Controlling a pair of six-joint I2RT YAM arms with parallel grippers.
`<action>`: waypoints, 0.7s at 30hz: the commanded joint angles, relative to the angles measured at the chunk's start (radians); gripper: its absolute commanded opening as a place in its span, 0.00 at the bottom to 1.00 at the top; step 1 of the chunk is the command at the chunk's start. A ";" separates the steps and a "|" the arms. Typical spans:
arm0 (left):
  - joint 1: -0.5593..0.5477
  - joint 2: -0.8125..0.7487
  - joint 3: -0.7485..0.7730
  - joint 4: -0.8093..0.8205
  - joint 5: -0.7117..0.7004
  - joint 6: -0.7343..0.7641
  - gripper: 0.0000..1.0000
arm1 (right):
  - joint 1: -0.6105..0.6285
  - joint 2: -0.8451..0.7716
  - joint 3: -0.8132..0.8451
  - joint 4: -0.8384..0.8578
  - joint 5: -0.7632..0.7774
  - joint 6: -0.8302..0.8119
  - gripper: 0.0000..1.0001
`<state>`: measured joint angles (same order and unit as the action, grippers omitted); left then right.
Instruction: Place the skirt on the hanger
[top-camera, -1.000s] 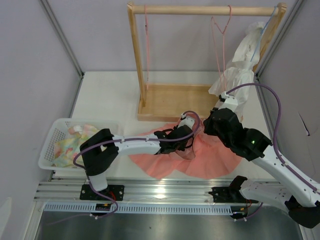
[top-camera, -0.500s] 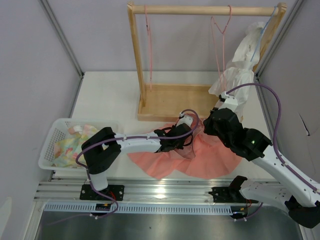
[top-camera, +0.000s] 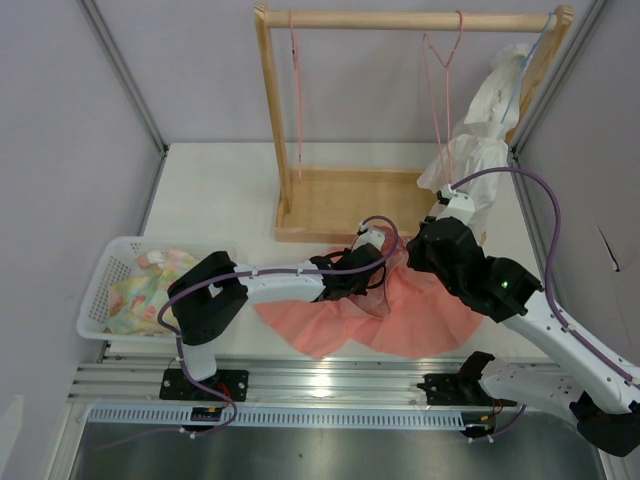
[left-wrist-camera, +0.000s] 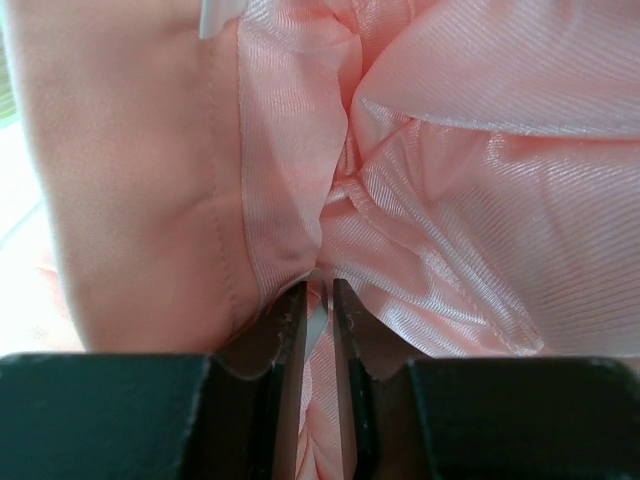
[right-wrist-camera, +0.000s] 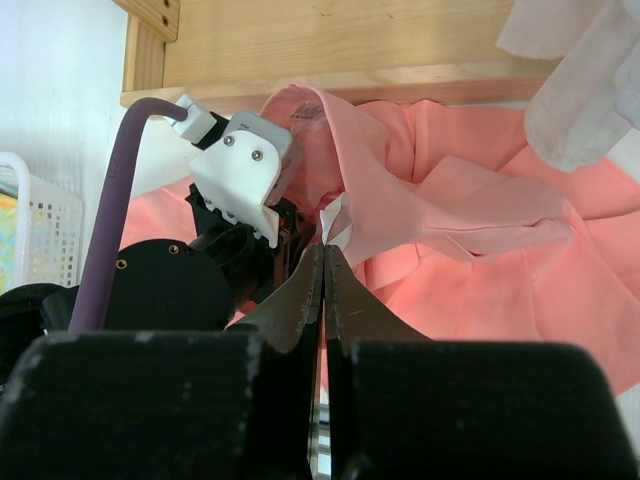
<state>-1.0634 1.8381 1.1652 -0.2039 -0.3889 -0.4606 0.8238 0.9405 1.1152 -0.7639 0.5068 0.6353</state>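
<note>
The salmon-pink skirt (top-camera: 405, 315) lies spread on the table in front of the rack, its waist edge pulled up into a peak. My right gripper (right-wrist-camera: 322, 248) is shut on that raised edge of the skirt (right-wrist-camera: 470, 260), by a small white label. Just left of it, my left gripper (left-wrist-camera: 320, 292) is closing on a fold of the skirt (left-wrist-camera: 450, 200), with a narrow gap still between its fingers. In the top view the two grippers meet at the skirt's back edge, left (top-camera: 378, 262) and right (top-camera: 404, 256). Two pink wire hangers (top-camera: 297, 100) (top-camera: 441, 75) hang from the wooden rail.
The wooden rack (top-camera: 268, 120) stands on its tray base (top-camera: 340, 205) right behind the skirt. A white garment (top-camera: 478, 135) hangs at the rail's right end, close to my right arm. A white basket (top-camera: 105, 265) with patterned cloth sits at the left.
The left gripper's jaws have closed in on the skirt fold, and its arm has edged slightly downward. The right arm has not moved.
</note>
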 joint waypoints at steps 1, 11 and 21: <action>0.013 0.006 0.045 0.020 -0.008 0.013 0.19 | 0.006 -0.017 -0.002 0.035 0.012 0.001 0.00; 0.022 -0.023 0.040 0.027 0.001 0.031 0.00 | 0.005 -0.016 -0.009 0.046 0.013 -0.002 0.00; 0.023 -0.157 -0.039 0.124 0.074 0.050 0.00 | 0.006 -0.022 -0.015 0.048 0.015 0.000 0.00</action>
<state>-1.0504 1.7855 1.1419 -0.1616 -0.3481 -0.4339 0.8238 0.9379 1.1042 -0.7467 0.5068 0.6350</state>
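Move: The skirt's small white loop lies almost at the left fingertips, within about 1 cm below them. The waistband loop already held by the right fingers is some 6 cm to the left hand's right, level with it fore and aft, and about 20 cm higher. The wooden rack's front edge is roughly 12 cm straight ahead and 4 cm lower. From the right hand, the left-side white loop lies about 6 cm left and 20 cm below. The left fingers shut on the skirt's white loop, then rise about 2 cm; the right keeps its hold. ##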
